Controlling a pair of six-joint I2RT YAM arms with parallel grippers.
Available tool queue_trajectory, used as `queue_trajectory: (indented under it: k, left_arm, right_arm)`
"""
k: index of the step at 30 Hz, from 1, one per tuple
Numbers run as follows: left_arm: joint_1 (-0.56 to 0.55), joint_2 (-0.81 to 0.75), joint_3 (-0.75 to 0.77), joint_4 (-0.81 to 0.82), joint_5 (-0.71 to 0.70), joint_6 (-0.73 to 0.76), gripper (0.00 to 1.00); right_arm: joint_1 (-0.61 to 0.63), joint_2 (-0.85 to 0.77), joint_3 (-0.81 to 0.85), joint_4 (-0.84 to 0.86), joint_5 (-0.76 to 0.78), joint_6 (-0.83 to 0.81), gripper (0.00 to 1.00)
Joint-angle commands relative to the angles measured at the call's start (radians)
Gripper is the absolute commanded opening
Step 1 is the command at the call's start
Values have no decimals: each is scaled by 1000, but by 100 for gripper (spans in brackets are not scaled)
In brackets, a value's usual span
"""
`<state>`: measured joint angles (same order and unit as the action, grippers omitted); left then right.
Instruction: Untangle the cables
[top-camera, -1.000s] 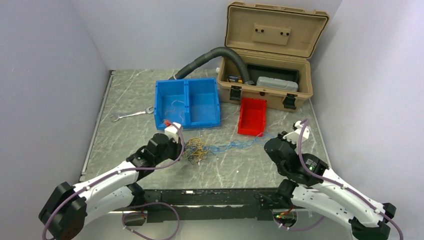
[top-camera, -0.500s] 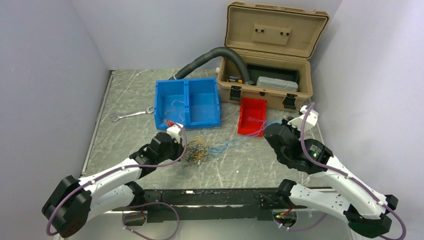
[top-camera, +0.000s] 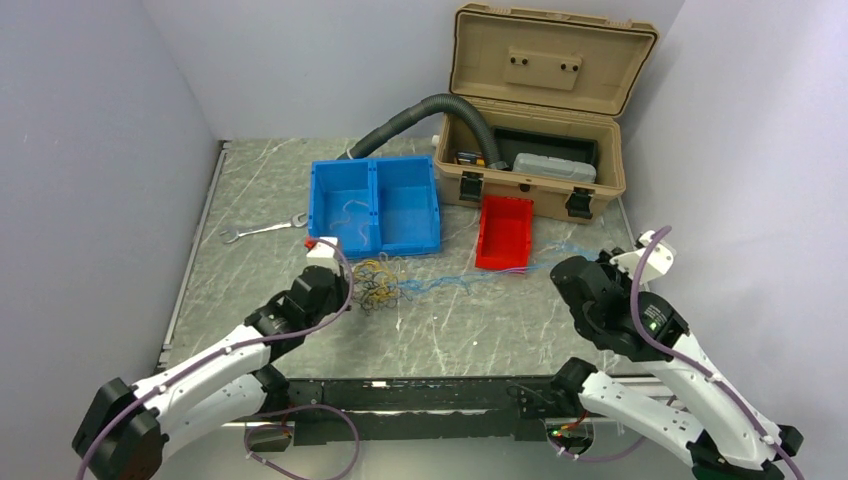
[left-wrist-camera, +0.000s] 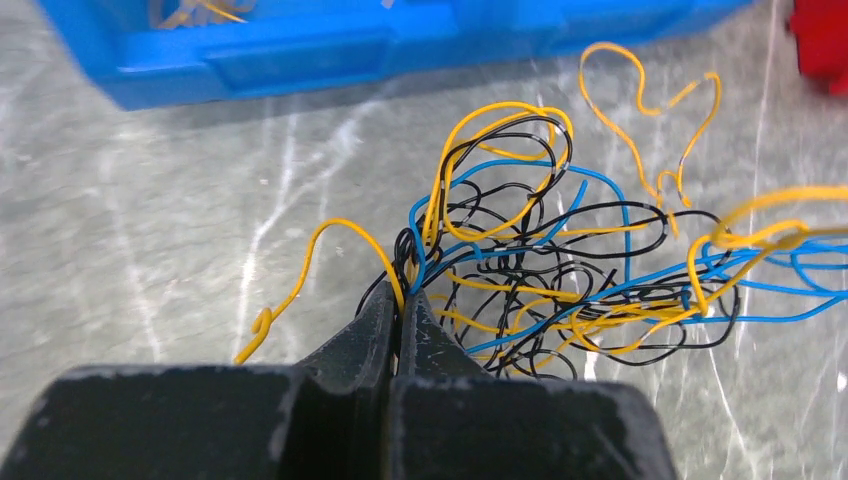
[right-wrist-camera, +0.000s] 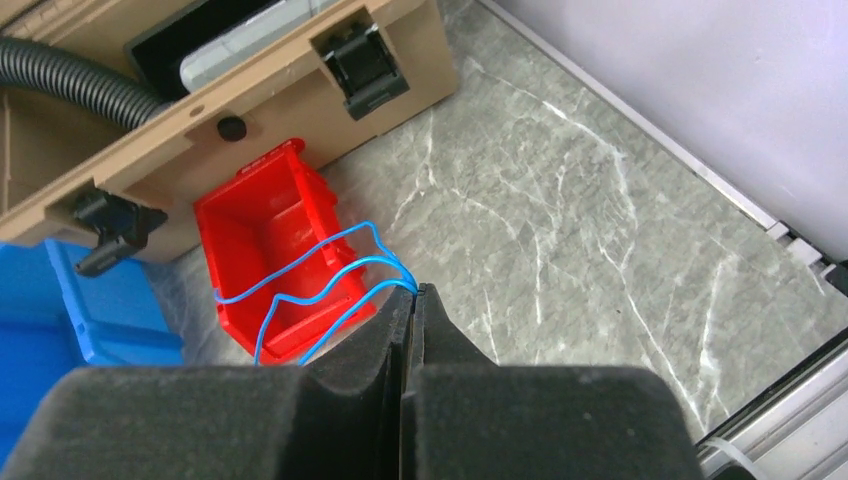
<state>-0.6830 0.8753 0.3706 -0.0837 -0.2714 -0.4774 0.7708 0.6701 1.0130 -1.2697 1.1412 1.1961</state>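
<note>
The cables form a knot (top-camera: 380, 282) of thin yellow, black and blue wires on the table just in front of the blue bin. The knot (left-wrist-camera: 560, 270) fills the middle and right of the left wrist view. My left gripper (left-wrist-camera: 400, 297) is shut on yellow, black and blue strands at the knot's left edge, and it (top-camera: 358, 285) sits low by the bin. Several blue wires (top-camera: 470, 278) run rightward from the knot. My right gripper (right-wrist-camera: 418, 290) is shut on their ends (right-wrist-camera: 300, 270), raised above the table to the right of the red bin, where it (top-camera: 566, 264) shows in the top view.
A blue two-compartment bin (top-camera: 375, 205) with a few loose wires stands behind the knot. A red bin (top-camera: 505, 232) lies under the stretched blue wires. An open tan toolbox (top-camera: 540, 120) with a grey hose (top-camera: 420, 110) is at the back. A wrench (top-camera: 262, 230) lies left.
My right gripper has swung right and risen, drawing the blue wires out of the knot. My left gripper has moved with the knot toward the blue bin.
</note>
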Motion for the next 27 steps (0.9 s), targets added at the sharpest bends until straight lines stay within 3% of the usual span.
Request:
queue_trajectory:
  k: [1, 7, 14, 18, 23, 27]
  left_arm:
    - [5, -89, 3, -108, -246, -131, 0]
    - [5, -309, -36, -218, -403, -216, 0]
    - [3, -590, -84, -395, -588, -347, 0]
    - [3, -678, -86, -508, -680, -455, 0]
    - [4, -655, -98, -431, -640, -375, 0]
    - [3, -573, -93, -269, -469, -167, 0]
  right_arm:
    - [-7, 26, -32, 141, -22, -161, 0]
    - [-110, 151, -20, 40, -59, -107, 0]
    - [-335, 107, -120, 309, -260, -357, 0]
    - [-445, 107, -120, 329, -317, -396, 0]
    - [-482, 104, -121, 377, -429, -465, 0]
    - [-483, 64, -165, 494, -636, -614, 0]
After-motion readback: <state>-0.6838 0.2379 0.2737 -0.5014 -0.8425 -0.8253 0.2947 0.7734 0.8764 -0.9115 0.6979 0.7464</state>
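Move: The tangle already hangs from the left hand's shut fingers, its bulk about 5 cm to their right, 3 cm ahead and 4 cm below. The blue box's middle is some 19 cm ahead of that hand and 5 cm right; the spanner is about 17 cm ahead and 16 cm left. From the right hand, which holds blue strands, the tangle lies about 41 cm left, 6 cm ahead and 24 cm down, and the red bin 20 cm ahead, 14 cm left, and equally low. The tangle is drawn away from the right hand by the left, which keeps its pinch and sweeps about 12 cm left, rising some 5 cm before easing slightly down, and swings nearly 40 degrees counter-clockwise. The right hand keeps its fingers shut on the blue strands, sinks roughly 6 cm while edging forward, and tips its fingers down. ##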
